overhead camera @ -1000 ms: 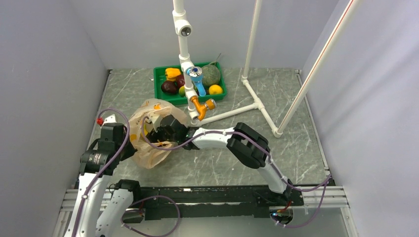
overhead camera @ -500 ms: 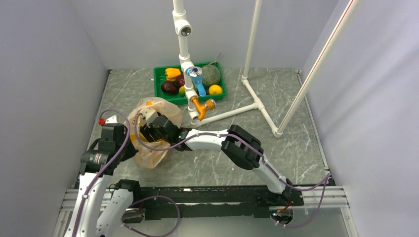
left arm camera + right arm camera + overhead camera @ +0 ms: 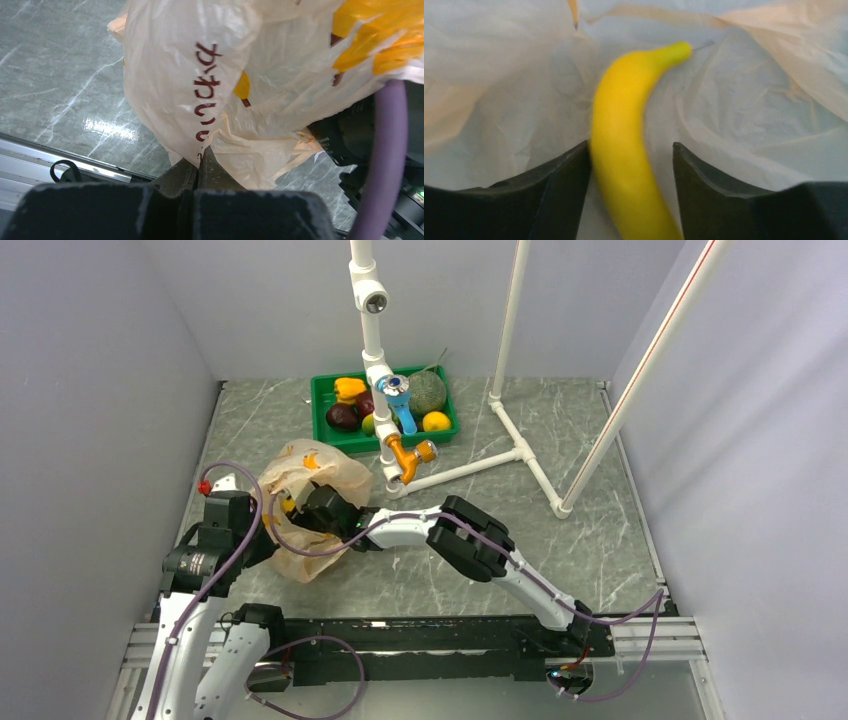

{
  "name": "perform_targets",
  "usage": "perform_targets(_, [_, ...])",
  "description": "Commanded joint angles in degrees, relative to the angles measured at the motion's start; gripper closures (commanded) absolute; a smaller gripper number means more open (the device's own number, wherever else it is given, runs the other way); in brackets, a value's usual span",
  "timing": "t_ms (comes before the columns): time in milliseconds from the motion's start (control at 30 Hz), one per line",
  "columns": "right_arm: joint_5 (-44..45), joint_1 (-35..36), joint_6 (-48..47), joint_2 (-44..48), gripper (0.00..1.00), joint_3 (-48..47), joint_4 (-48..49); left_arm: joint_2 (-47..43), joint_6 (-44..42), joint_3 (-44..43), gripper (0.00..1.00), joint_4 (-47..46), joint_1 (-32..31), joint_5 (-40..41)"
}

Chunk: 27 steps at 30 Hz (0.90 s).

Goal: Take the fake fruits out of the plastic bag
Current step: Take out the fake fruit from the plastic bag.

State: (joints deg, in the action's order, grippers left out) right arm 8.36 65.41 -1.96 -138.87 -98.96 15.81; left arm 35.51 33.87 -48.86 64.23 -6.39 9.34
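Note:
The plastic bag [image 3: 318, 468], thin peach-beige with yellow prints, lies at the table's left. My left gripper [image 3: 199, 162] is shut on a fold of the plastic bag [image 3: 170, 75] at its lower edge. The right arm reaches left into the bag's mouth, so the right gripper [image 3: 300, 510] is mostly hidden from above. Inside, the right gripper [image 3: 630, 145] stands open around a yellow banana [image 3: 624, 125], one of the fake fruits. The banana touches the left finger [image 3: 559, 185], with a gap to the right finger. Bag film [image 3: 749, 115] surrounds them.
A green tray [image 3: 325, 390] at the back holds maroon fruits [image 3: 343, 417], a netted melon [image 3: 427, 392], a yellow-orange pepper [image 3: 349, 388] and a yellow round fruit [image 3: 436, 421]. A white pipe frame [image 3: 520, 455] stands right of the bag. Grey walls close in on both sides.
The right arm has pushed left and deeper into the bag, its elbow following. The bag's mouth has shifted around it. The left gripper has held still.

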Motion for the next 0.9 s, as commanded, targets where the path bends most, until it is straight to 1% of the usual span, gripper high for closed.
perform_targets(0, [-4.40, -0.77, -2.90, -2.66, 0.43, -1.47, -2.42, 0.06, 0.48, -0.14, 1.00, -0.27, 0.15, 0.49])
perform_targets(67, [-7.18, -1.09, -3.18, -3.12, 0.41, -2.61, -3.75, 0.18, 0.44, -0.27, 1.00, -0.16, 0.15, 0.60])
perform_targets(133, [-7.85, -1.30, -2.78, -3.16, 0.33, -2.86, -4.30, 0.10, 0.49, -0.27, 1.00, -0.17, 0.15, 0.64])
perform_targets(200, [-8.09, -1.57, -2.56, -2.72, 0.32, -1.76, -3.44, 0.05, 0.54, -0.19, 1.00, -0.26, 0.15, 0.66])
perform_targets(233, [-8.05, -1.61, -2.38, -2.60, 0.34, -1.45, -3.24, 0.03, 0.55, -0.18, 1.00, -0.25, 0.15, 0.67])
perform_targets(267, [-8.09, -1.74, -2.29, -2.40, 0.39, -1.43, -3.38, 0.14, 0.56, -0.25, 1.00, -0.20, 0.15, 0.70])
perform_targets(300, [-8.10, -1.69, -2.34, -2.04, 0.49, -1.31, -3.33, 0.10, 0.65, -0.27, 1.00, -0.16, 0.15, 0.69])
perform_targets(333, [-8.80, -1.71, -2.29, -1.07, 0.56, -0.96, -3.08, 0.09, 0.67, -0.23, 1.00, -0.16, 0.15, 0.68])
perform_targets(433, [-11.43, -1.69, -2.22, 2.41, 0.70, -0.90, -3.40, 0.06, 0.65, -0.18, 1.00, -0.34, 0.15, 0.73])
perform_targets(467, [-12.27, -1.72, -2.10, 4.03, 0.74, -0.79, -3.51, 0.05, 0.75, -0.18, 1.00, -0.38, 0.15, 0.74])
perform_targets(733, [-13.77, -1.90, 1.77, 16.71, 0.96, 6.48, -0.57, -0.10, 1.31, -0.55, 1.00, -0.31, 0.15, 1.67])
perform_targets(800, [-14.29, -1.89, 3.37, 19.14, 1.00, 8.40, -0.39, -0.78, 1.30, -0.62, 1.00, -0.77, 0.15, 2.07])
perform_targets(867, [-15.18, -1.91, 4.84, 20.98, 1.00, 9.22, -1.53, -1.20, 1.94, -0.82, 1.00, -0.94, 0.15, 3.07])
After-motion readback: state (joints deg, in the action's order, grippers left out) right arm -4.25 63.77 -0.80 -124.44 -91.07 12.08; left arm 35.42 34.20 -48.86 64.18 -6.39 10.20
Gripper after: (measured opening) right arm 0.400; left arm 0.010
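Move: The banana lies inside the plastic bag, already between the right hand's open fingers, its middle about 1 cm ahead, 1 cm left and 2 cm below. The foot of the white pipe stand is about 20 cm to that hand's right and 5 cm ahead, and the green tray's middle some 22 cm right and 24 cm ahead. From the left hand, which already pinches the bag's edge, the banana is roughly 13 cm ahead, 5 cm right and 12 cm lower. Inside the bag the right hand sinks another centimetre or so with its fingers astride the banana, turning a little counter-clockwise (about 10 degrees over the whole move), and then shuts them until they pinch the banana from both sides. With that grip kept it pulls back some 3 cm and a little to the right, then climbs ever faster, about 9 cm from its lowest point, away from the bag's floor, while the left hand stays put and keeps its pinch on the bag's edge. ##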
